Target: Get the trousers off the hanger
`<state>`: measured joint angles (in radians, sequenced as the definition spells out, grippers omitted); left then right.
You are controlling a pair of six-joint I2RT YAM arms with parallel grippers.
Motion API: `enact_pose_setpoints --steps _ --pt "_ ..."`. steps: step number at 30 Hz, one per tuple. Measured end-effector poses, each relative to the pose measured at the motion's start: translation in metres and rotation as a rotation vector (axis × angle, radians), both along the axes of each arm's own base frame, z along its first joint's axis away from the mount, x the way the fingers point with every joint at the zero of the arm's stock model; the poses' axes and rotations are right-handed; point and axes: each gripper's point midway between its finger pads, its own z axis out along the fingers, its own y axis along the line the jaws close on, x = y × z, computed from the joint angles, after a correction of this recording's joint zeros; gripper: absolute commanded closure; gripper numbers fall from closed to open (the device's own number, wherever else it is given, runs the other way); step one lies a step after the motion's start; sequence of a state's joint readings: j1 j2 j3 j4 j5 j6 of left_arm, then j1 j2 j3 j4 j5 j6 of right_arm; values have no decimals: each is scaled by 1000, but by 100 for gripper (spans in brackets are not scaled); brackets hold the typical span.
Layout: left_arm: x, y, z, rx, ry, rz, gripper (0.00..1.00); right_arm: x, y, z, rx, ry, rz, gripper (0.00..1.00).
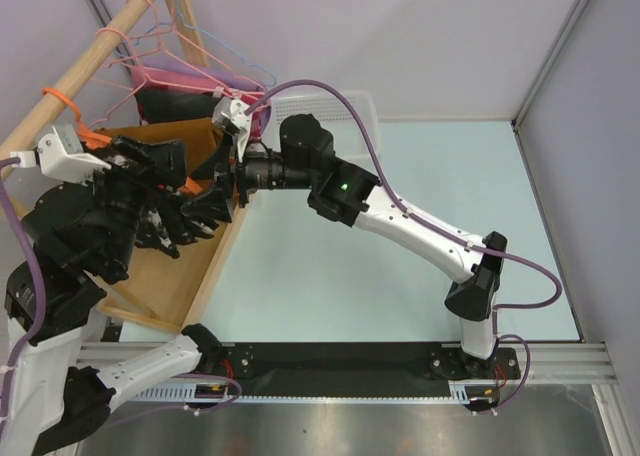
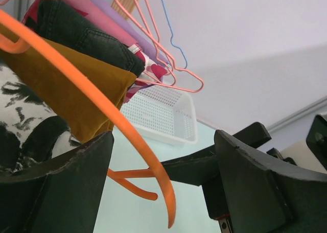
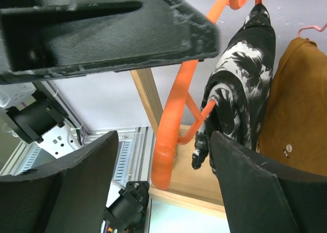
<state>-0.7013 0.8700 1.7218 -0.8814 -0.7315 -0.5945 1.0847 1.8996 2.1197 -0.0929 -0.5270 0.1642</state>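
Observation:
An orange hanger (image 2: 134, 136) carries the black trousers with white blotchy print (image 3: 240, 85). Beside them hang the rust-brown trousers (image 3: 301, 110), with a small button near the lower edge. In the left wrist view the brown pair (image 2: 66, 90) sits over the printed pair (image 2: 20, 115). My left gripper (image 2: 163, 179) is open, and the hanger's curved end passes between its jaws without touching them. My right gripper (image 3: 163, 189) is also open, straddling the hanger's thick lower end (image 3: 171, 151) from the other side. From above, both grippers (image 1: 185, 221) (image 1: 222, 191) meet at the rack, and the trousers are mostly hidden under them.
A wooden rail (image 1: 95, 51) holds pink and blue wire hangers (image 1: 165, 61) with dark and purple clothes. A wooden base board (image 1: 170, 276) lies under the grippers. A white mesh basket (image 2: 163, 113) stands on the pale green table (image 1: 400, 286) behind the rack.

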Motion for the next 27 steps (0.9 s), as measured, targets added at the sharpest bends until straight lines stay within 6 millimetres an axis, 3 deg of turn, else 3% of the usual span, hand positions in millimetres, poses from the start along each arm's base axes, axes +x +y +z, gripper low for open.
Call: enact_pose_setpoints --steps 14,19,24,27 --pt "16 7 -16 -98 -47 79 27 9 12 2 12 -1 -3 45" --pt "21 10 -16 -112 -81 90 36 14 19 -4 8 13 -3 66" --pt "30 11 -20 -102 -91 96 42 20 24 -13 -7 29 -7 70" --pt "35 11 -19 -95 -101 87 48 22 26 -17 -11 31 -11 80"
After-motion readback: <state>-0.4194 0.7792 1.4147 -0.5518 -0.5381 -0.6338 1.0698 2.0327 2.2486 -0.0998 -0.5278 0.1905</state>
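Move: The orange hanger's sloping bar is already between the left hand's open fingers, about 2 cm ahead and 1 cm below. The black-and-white trousers hang some 5 cm ahead, 9 cm to its left and 11 cm down, the brown garment about 12 cm ahead, 5 cm left and 8 cm lower. For the right hand, reaching in leftward, the hanger's lower end is some 3 cm left, 1 cm forward and 1 cm down. The right hand narrows its fingers from wide open to about a third around the hanger's lower end while it eases left and forward, nearly 4 cm in all, sinking a little late on and hardly turning. At the same time the left hand slides some 3.5 cm forward and about 2 cm down, so that the bar sits deeper between its fingers, which draw in to a bit over half open without pinching the bar yet; its wrist tips up only slightly. ##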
